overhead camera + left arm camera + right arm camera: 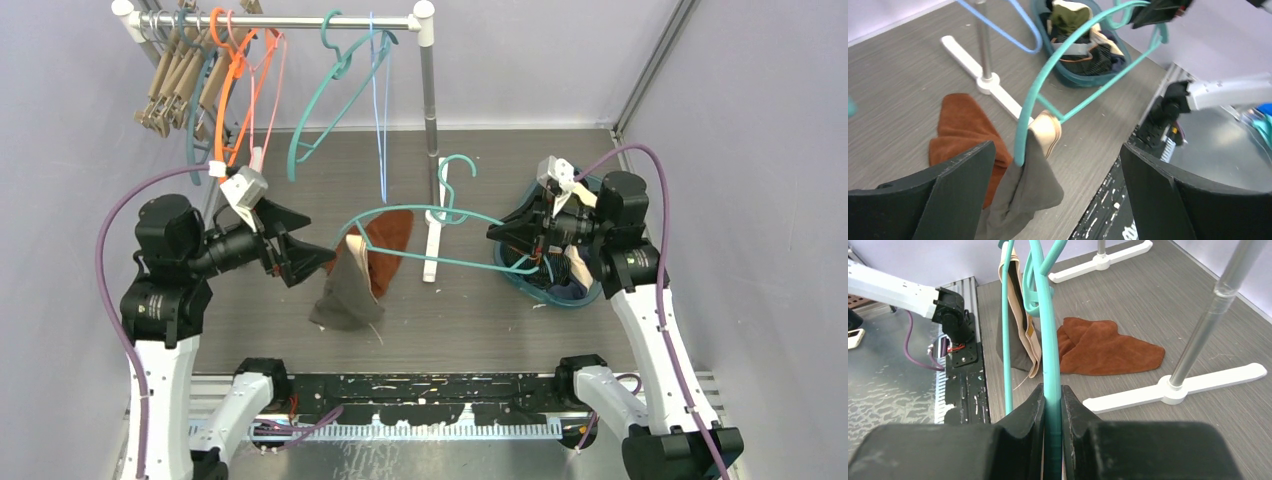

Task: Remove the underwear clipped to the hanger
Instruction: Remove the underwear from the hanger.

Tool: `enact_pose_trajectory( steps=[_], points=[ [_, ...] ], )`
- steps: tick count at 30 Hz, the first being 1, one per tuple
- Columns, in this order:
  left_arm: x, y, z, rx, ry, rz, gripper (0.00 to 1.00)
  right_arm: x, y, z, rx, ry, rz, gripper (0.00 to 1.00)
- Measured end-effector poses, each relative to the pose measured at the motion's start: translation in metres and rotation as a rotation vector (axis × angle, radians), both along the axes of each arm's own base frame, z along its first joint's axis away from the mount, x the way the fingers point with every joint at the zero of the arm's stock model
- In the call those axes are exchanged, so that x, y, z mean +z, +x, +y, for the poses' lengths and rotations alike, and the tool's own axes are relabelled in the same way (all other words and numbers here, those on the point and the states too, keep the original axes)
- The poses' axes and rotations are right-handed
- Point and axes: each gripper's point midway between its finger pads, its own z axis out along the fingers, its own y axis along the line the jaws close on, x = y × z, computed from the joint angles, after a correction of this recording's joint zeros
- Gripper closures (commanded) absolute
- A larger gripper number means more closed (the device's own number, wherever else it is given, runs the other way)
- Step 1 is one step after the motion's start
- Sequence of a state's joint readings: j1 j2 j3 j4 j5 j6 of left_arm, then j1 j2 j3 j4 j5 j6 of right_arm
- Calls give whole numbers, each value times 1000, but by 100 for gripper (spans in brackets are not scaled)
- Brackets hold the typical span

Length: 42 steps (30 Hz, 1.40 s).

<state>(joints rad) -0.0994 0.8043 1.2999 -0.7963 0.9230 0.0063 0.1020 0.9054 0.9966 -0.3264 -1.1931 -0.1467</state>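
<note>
A teal hanger (pixel 420 208) is held level above the table, with my right gripper (pixel 505 245) shut on its right end. In the right wrist view the fingers (pixel 1034 405) pinch the teal bar (pixel 1050 355). Grey-brown underwear (pixel 345 290) with a cream waistband hangs from the hanger's left end and droops toward the table. My left gripper (pixel 315 245) stands open just left of the underwear, holding nothing. In the left wrist view the underwear (pixel 1023 190) hangs between the spread fingers, close to the left one, below the hanger (pixel 1048 70).
A rust-brown cloth (pixel 390 235) lies on the table behind the underwear. A teal basin (pixel 590 295) with several garments sits under the right arm. A clothes rack (pixel 280 20) with several hangers stands at the back, its post (pixel 430 100) and white foot (pixel 432 245) near the middle.
</note>
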Motion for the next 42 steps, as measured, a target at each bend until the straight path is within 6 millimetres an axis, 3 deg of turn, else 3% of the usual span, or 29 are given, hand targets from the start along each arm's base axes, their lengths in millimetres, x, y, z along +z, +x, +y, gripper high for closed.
enact_pose_trajectory(
  steps=[3,9,21,30,42],
  points=[
    [-3,7,14,101,-29,24,2,5,3,-4,-26,-1,0,99],
    [-6,11,23,175,-43,50,2,25,4,-9,-58,9,-12,99],
    [-62,18,18,124,-39,150,4,51,-7,-8,-50,32,-7,99],
    [-71,22,8,20,-67,111,6,67,-16,-6,-27,56,4,99],
    [-67,26,-7,-81,-167,109,49,72,-19,-5,-8,72,8,99]
  ],
)
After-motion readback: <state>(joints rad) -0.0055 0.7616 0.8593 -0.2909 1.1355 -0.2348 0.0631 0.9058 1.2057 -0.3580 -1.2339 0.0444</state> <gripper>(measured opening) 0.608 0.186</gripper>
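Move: The underwear hangs from the teal hanger's left end, its middle about 4 cm ahead of the open left hand, 7 cm to its right and 18 cm below. That hanger end sits roughly 5 cm ahead of the left hand, 5 cm right and 10 cm below; the brown cloth on the floor is some 18 cm ahead, 11 cm right and 38 cm below. From the right hand the underwear lies around 29 cm left, 1 cm back and 13 cm lower. The underwear is brought up between the left fingers from both sides: the right hand keeps its grip on the hanger and lifts it about 7 cm, easing back slightly, while the left hand, after edging about 2 cm left, sinks some 7 cm and slightly forward, then slides about 3 cm right onto the cloth below the hanger's end. Only late do the wide-open fingers start closing around it, stopping part-way. ##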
